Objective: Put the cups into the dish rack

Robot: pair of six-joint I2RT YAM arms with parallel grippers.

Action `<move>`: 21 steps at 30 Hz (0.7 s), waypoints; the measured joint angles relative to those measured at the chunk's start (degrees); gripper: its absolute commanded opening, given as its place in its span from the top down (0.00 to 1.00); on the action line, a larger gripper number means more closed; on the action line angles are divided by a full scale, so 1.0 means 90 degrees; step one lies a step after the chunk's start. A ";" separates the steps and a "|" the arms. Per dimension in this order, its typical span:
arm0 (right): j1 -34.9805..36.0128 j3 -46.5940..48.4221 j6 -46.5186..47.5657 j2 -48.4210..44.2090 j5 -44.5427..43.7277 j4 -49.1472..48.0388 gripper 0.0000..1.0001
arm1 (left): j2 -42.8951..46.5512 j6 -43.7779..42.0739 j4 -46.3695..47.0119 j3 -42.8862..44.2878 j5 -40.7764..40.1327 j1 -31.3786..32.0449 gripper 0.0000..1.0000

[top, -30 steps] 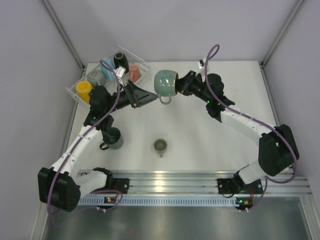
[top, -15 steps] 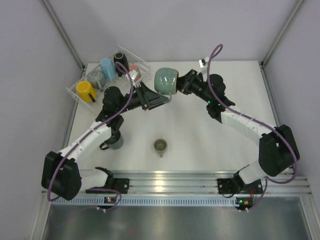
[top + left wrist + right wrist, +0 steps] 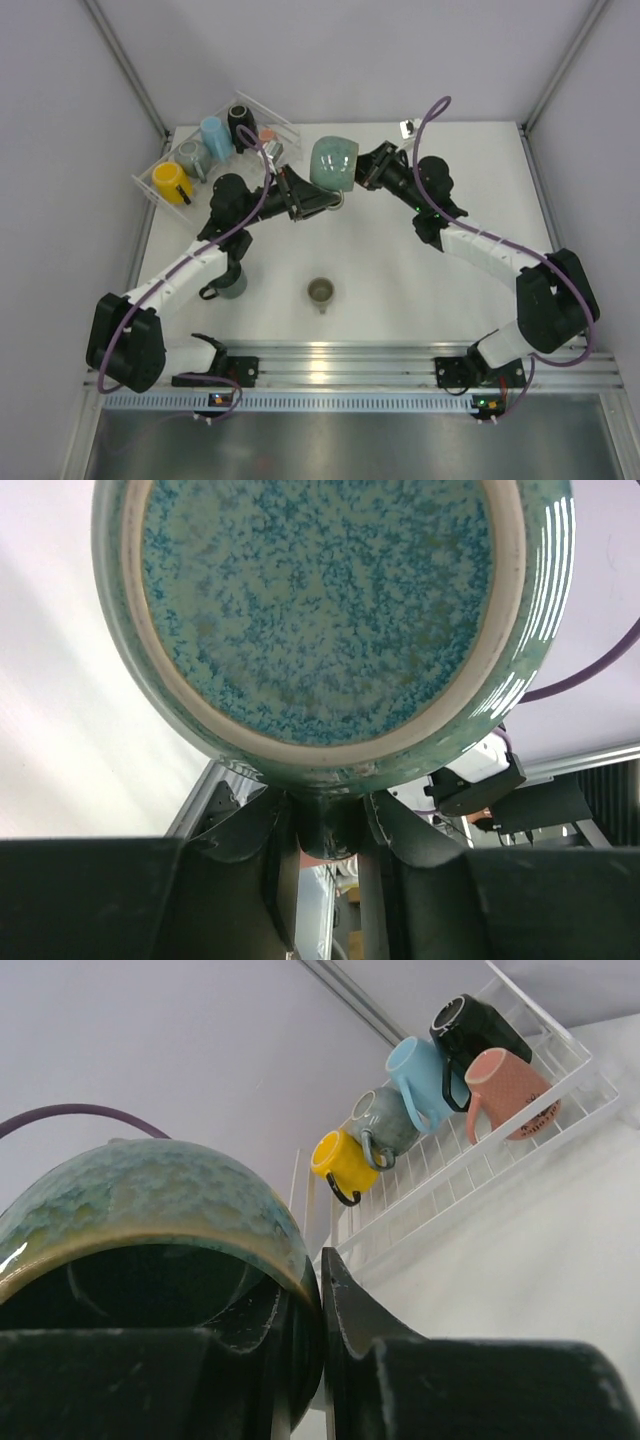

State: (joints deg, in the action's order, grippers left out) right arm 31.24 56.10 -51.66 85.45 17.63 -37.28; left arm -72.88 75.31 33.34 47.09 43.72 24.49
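Note:
A big teal cup (image 3: 333, 163) hangs on its side above the table, between both arms. My right gripper (image 3: 362, 172) is shut on its rim (image 3: 300, 1260), one finger inside and one outside. My left gripper (image 3: 335, 200) is shut on the cup's handle (image 3: 330, 830), under the speckled base (image 3: 320, 610). The clear dish rack (image 3: 280, 122) at the back left holds a yellow cup (image 3: 168, 181), a grey-blue cup (image 3: 190, 155), a light blue cup (image 3: 215, 137), a black cup (image 3: 241, 122) and a salmon pink cup (image 3: 508, 1090).
A dark green cup (image 3: 228, 280) stands on the table, partly under my left arm. A small olive cup (image 3: 320, 292) stands near the front middle. Grey walls close in the table on the left, right and back.
My left gripper swung right from beside the rack to the teal cup and shut on its handle. The right gripper kept its hold, and the cup barely moved.

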 measured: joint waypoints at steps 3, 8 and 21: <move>0.0002 -0.0044 -0.0051 0.0000 0.0007 -0.0041 0.82 | -0.0007 0.0024 0.0007 0.0000 0.0032 0.0000 1.00; 0.0019 -0.0119 -0.0131 -0.0119 0.0029 0.0044 0.56 | -0.0053 -0.0189 -0.0017 -0.0022 0.0046 0.0017 1.00; -0.0452 -0.0913 0.0209 -0.1503 -0.0051 0.1134 0.23 | -0.0087 -0.2725 -0.2968 0.1117 -0.0602 -0.0090 1.00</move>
State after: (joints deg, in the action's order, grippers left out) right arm 27.18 47.88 -49.78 71.92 17.17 -27.07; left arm -73.67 50.78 6.63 57.14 38.30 23.68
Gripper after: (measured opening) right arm 0.742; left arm 0.291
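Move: My left hand already pinches the green cup's handle, and the dish rack it is bound for has its middle about 28 cm ahead, 31 cm to the left and 24 cm below. In the rack, the pink cup stands some 34 cm ahead and 19 cm left of that hand, the grey cup about 28 cm ahead and 41 cm left. From my right hand, still on the rim, the green cup's middle lies 5 cm left and 2 cm back, about level. I hand the green cup over: my right fingers spread wide and let go of its rim, and that hand draws off about 5 cm to the right and a little back. My left hand keeps its pinch on the handle, sinks some 3 cm, then also heads forward about 3 cm towards the rack, its fingertips tipping down close to 20 degrees. ##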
